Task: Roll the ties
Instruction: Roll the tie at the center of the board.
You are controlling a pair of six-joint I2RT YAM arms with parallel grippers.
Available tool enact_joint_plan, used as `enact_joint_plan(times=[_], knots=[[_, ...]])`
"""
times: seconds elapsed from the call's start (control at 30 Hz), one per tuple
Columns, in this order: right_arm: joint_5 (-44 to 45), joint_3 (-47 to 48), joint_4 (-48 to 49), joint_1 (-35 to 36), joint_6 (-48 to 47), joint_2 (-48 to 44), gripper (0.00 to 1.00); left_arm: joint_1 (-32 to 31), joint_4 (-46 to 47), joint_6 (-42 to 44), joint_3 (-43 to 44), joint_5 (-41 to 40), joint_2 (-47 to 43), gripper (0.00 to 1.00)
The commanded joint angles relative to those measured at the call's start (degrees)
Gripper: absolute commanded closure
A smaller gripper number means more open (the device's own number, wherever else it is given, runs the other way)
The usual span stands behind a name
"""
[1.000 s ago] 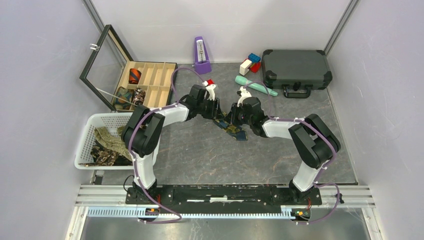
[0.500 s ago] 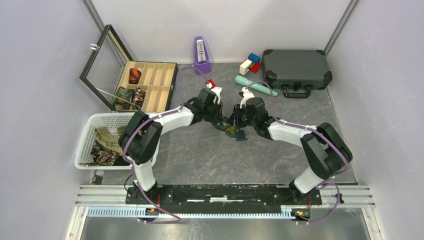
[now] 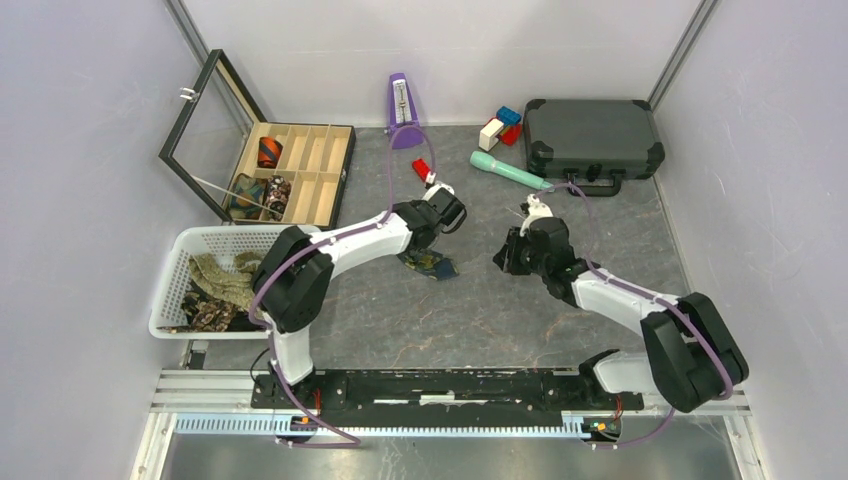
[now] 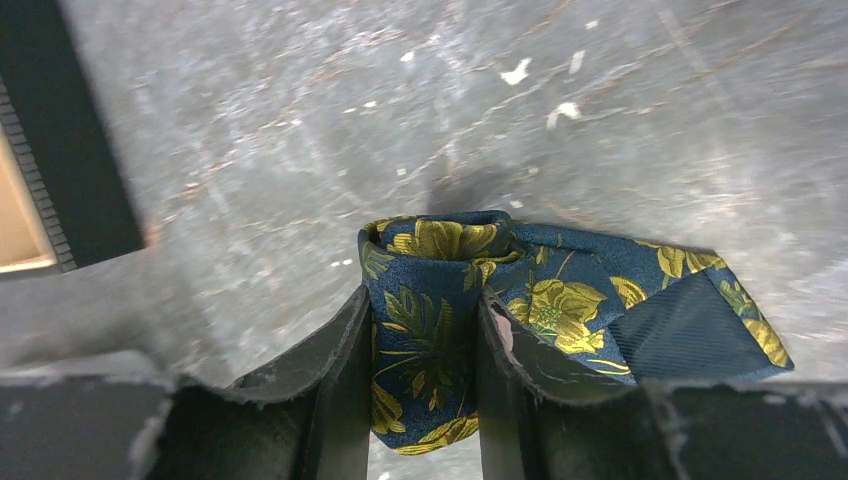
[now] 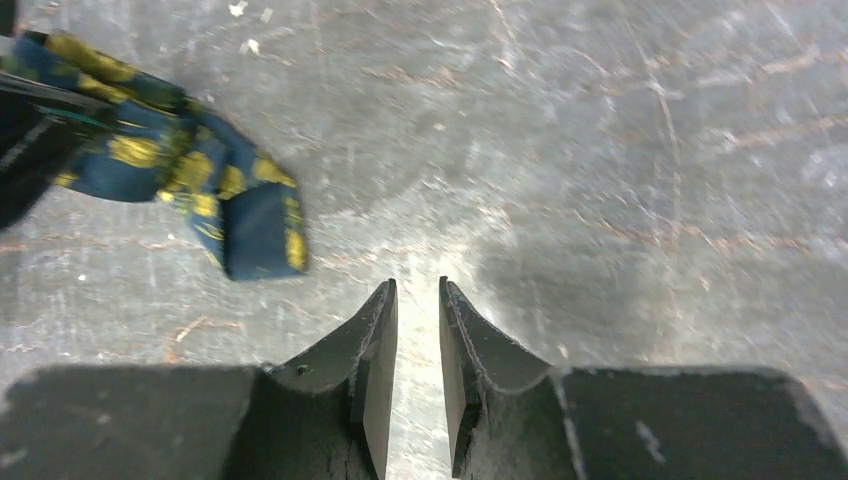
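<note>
A navy tie (image 4: 440,250) with yellow-green leaves is coiled into a roll, and its loose end (image 4: 690,335) trails to the right. My left gripper (image 4: 425,300) is shut on the roll, one finger on each side. From above, the tie (image 3: 432,265) hangs just over the table under the left gripper (image 3: 428,248). My right gripper (image 3: 505,256) stands apart to the right. Its jaws (image 5: 417,287) are open a narrow gap with nothing between them, low over bare table. In the right wrist view the tie (image 5: 180,170) is at upper left.
A white basket (image 3: 172,300) at the left holds loose ties (image 3: 218,285). A wooden compartment box (image 3: 305,165) behind it holds rolled ties (image 3: 268,152). At the back are a purple metronome (image 3: 403,108), red block (image 3: 421,167), teal tool (image 3: 510,171) and dark case (image 3: 592,137).
The right gripper has let go of the tie, opened a little and drawn back to the right. The left gripper has tightened on the roll and carried it slightly left.
</note>
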Motion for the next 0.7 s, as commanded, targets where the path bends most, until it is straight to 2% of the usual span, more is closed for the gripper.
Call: enact_joint_plan(times=[0.0,0.3,0.47,0.67], knots=[[0.4,-3.1,0.5,-1.9,-0.8,-3.6,0.72,-2.1,-10.9,2.5,4.2,-15.9,3.3,0.71],[-1.6,-6.3,1.4,-4.2,-0.2,-6.9,0.72,-6.4,-23.3,-4.3,9.4,-33.1,11.6,0.72],[-1.7,-7.6,1.1,-4.7,-0.2,-8.8,0.72,-8.8,-25.6,-7.8,9.9,-33.8,14.6,0.72],[-1.7,-8.7,0.3,-5.2,-0.3,-11.3,0.72,-12.0,-25.7,-12.7,8.0,-30.3,15.7,0.72]])
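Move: The left gripper holds the rolled part of the tie; the loose tail lies about 7 cm to its right, 5 cm back and roughly 5 cm lower. At table level, the red brick lies some 15 cm ahead and 2 cm to the right of this gripper, and the white basket's middle is about 34 cm left and 8 cm back. From the right gripper the tail lies some 12 cm left, 1 cm back and 5 cm below. Keep the left fingers shut on the rolled tie and swing it left about 5 cm towards the white basket, then draw it back some 3 cm, staying level. Meanwhile roll the wrist some 40 degrees, its left side rising, so the fingertips swing from pointing forward-down towards the left. Ease the empty right gripper away to the right and slightly back. ##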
